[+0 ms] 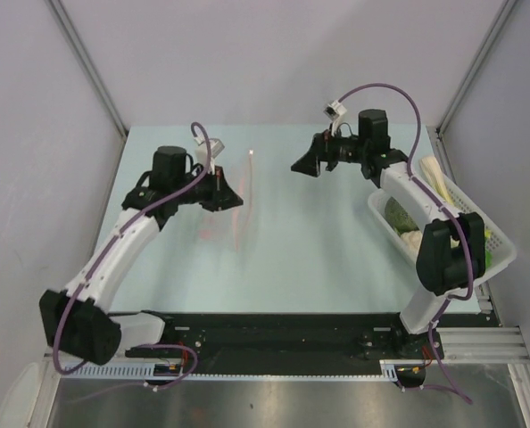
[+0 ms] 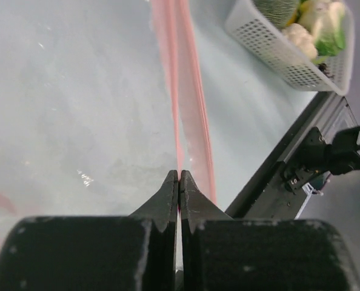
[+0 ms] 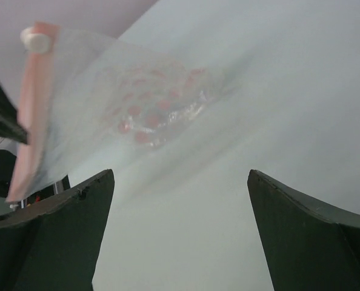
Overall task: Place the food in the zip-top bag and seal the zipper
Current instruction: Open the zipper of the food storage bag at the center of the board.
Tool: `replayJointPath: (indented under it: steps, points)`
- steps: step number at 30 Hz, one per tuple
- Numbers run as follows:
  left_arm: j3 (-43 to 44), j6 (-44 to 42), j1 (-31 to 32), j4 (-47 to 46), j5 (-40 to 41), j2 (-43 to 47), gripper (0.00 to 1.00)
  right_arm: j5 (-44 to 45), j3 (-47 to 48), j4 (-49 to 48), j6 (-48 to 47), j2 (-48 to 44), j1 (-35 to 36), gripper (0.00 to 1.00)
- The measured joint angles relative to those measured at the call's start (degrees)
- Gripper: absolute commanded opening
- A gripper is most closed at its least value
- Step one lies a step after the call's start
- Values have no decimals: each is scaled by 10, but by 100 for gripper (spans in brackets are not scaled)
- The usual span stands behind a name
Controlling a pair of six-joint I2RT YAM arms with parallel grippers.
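Observation:
The clear zip-top bag (image 1: 234, 223) with faint pink dots stands on edge, its body trailing to the table. Its pink-red zipper (image 1: 246, 196) runs along the raised mouth edge. My left gripper (image 1: 232, 198) is shut on the zipper strip (image 2: 179, 91), as the left wrist view (image 2: 179, 177) shows. My right gripper (image 1: 300, 166) hangs open and empty to the right of the bag, facing it (image 3: 180, 173); the bag (image 3: 150, 109) and zipper (image 3: 28, 121) lie ahead of it. The food sits in the white basket: a leek (image 1: 440, 181), a green piece (image 1: 396, 214) and a pale piece (image 2: 300, 36).
The white latticed basket (image 1: 504, 239) stands at the table's right edge beside the right arm, and also shows in the left wrist view (image 2: 271, 51). A black rail (image 1: 274, 334) runs along the near edge. Grey walls enclose the table on three sides.

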State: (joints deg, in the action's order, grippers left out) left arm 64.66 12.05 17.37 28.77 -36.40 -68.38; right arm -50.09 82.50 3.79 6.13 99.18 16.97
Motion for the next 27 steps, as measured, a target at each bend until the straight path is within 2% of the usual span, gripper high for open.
replayJointPath:
  steps: [3, 5, 12, 14, 18, 21, 27]
  points:
    - [18, 12, -16, 2, 16, -61, 0, -5, -5, 56, -8, -16, -23, 93]
    - [26, 14, -42, 14, 28, -69, 0, -8, -5, 79, -11, -23, -29, 93]
    - [82, -39, -201, 107, 59, -7, 0, -27, -7, 112, -9, -25, -25, 90]
    - [98, -67, -217, 137, 75, 23, 0, -33, -7, 108, 1, -24, -22, 89]
    - [134, -127, -216, 199, 93, 89, 0, -42, -7, 89, 33, -20, -12, 85]
    - [173, -153, -204, 231, 97, 92, 0, -49, -7, 75, 54, -18, -6, 80]
    - [168, -161, -51, 207, 137, 23, 0, -58, -8, 69, 87, -12, 3, 68]
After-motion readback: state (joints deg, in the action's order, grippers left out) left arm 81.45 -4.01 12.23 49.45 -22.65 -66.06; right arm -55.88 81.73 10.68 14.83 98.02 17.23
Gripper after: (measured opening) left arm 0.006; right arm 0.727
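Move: The left fingers already pinch the pink zipper edge of the bag; the slider end stands about 10 cm ahead, 3 cm to the right and slightly higher. The printed dots hang roughly 7 cm left, 4 cm back and 8 cm below. From the open, empty right hand, the pinched zipper edge is some 15 cm to the left and 8 cm back at about its own height, the slider about 12 cm left and 2 cm ahead. The left hand keeps its shut pinch on one lip of the zipper and shakes the bag: it dips forward about 5 cm, sweeps left and up some 15 cm while pulling back and turning counter-clockwise, then swings back rightward about 7 cm and starts down, half undoing the turn. Clear of the bag, the right hand eases back about 4 cm, tipping some 15 degrees, and its wide-open fingers begin to close. ##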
